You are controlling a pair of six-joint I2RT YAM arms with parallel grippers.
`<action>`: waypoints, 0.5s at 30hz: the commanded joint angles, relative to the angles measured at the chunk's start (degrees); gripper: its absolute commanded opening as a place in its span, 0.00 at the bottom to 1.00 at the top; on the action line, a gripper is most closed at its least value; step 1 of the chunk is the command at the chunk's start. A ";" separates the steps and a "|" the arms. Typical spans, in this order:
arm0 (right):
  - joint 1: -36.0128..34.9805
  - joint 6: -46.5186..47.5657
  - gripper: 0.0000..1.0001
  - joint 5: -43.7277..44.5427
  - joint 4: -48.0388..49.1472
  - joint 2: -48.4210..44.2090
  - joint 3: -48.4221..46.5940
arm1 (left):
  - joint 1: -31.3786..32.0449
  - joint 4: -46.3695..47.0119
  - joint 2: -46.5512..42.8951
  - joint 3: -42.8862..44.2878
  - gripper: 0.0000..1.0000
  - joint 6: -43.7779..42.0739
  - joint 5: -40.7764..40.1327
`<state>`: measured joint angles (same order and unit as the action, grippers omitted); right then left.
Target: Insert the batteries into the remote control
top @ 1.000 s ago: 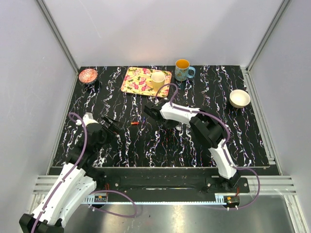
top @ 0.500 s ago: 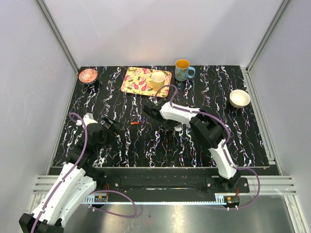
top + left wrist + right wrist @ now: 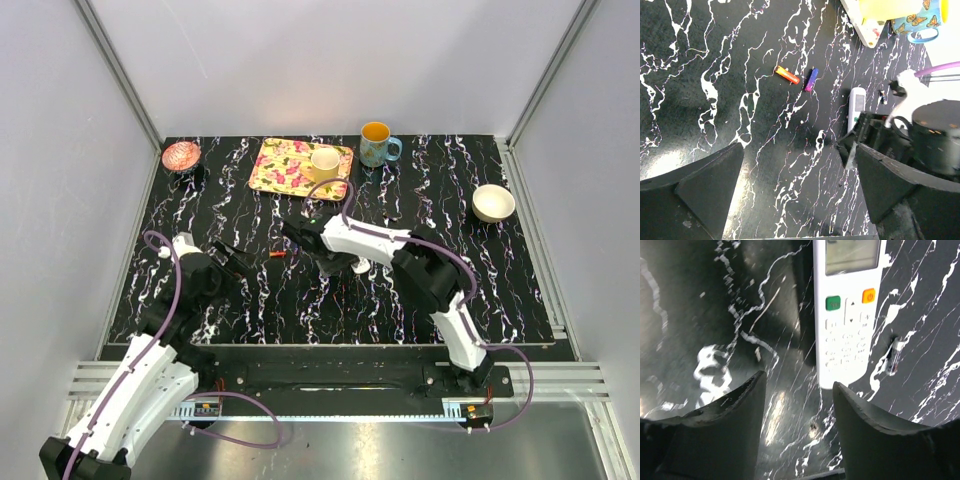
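Note:
The white remote control (image 3: 847,310) lies buttons-up on the black marbled table, just beyond my right gripper (image 3: 799,382), which is open with only table between its fingers. A dark battery (image 3: 894,356) lies beside the remote's lower right corner. In the left wrist view a red-orange battery (image 3: 787,75) and a dark purple one (image 3: 811,79) lie close together, left of the remote control (image 3: 856,102). My left gripper (image 3: 799,150) is wide open and empty, short of them. From above, the red-orange battery (image 3: 277,255) lies between the left gripper (image 3: 232,258) and right gripper (image 3: 290,230); the right arm hides the remote.
Along the back stand a floral tray (image 3: 280,165) with a yellow cup (image 3: 324,163), a blue mug (image 3: 377,145), a pink dish (image 3: 181,156) at the far left and a white bowl (image 3: 493,203) at the right.
My right gripper has slid left toward the red-orange battery and its jaws have spread apart. The left arm has stayed put.

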<state>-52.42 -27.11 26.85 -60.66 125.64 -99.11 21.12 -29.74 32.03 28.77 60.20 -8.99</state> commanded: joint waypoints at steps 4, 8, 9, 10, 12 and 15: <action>-0.75 -2.51 0.67 -2.60 1.77 -21.99 5.48 | 0.23 2.23 1.80 1.54 0.99 -1.84 0.21; -0.75 -0.76 0.70 1.62 8.96 -37.46 17.16 | 0.23 0.91 5.93 3.30 0.99 -4.12 0.03; -0.75 0.12 0.70 1.89 15.77 -45.06 20.94 | 0.23 0.04 8.46 4.18 0.99 -4.83 0.03; -0.66 1.61 0.71 2.76 19.58 -48.88 29.42 | 0.23 -0.32 9.70 4.62 0.99 -5.70 0.03; -0.75 2.15 0.81 3.64 29.40 -59.39 37.55 | 0.23 -0.50 13.12 5.50 0.99 -9.04 1.17; -0.58 0.49 0.97 4.70 36.46 -69.00 48.99 | 0.23 -0.06 15.42 6.20 0.99 -11.16 2.84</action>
<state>-53.19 -26.44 28.05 -39.00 65.01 -61.84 21.17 -30.50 45.12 31.79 54.30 -8.75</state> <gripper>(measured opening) 0.862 0.987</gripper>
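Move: The remote lies just under the right hand, which hovers by its near end with part-open fingers: its middle is about 5 cm ahead, 2 cm to the right and 2 cm lower. A silver battery lies some 2 cm ahead and 8 cm to the right of the right hand; the purple battery is about 6 cm ahead and 14 cm left. From the left hand the remote is roughly 8 cm ahead, 26 cm right and 13 cm below. The remote is left on the table as the right hand, already off its grip, climbs quickly about 18 cm away from the near end, first slipping a touch left, then swinging some 7 cm right and 5 cm back. Its fingers open wider while the wrist tilts and rolls some 45 degrees, lifting the fingertips forward. The empty left hand, wide open, sinks about 3.5 cm and tips slightly down. ##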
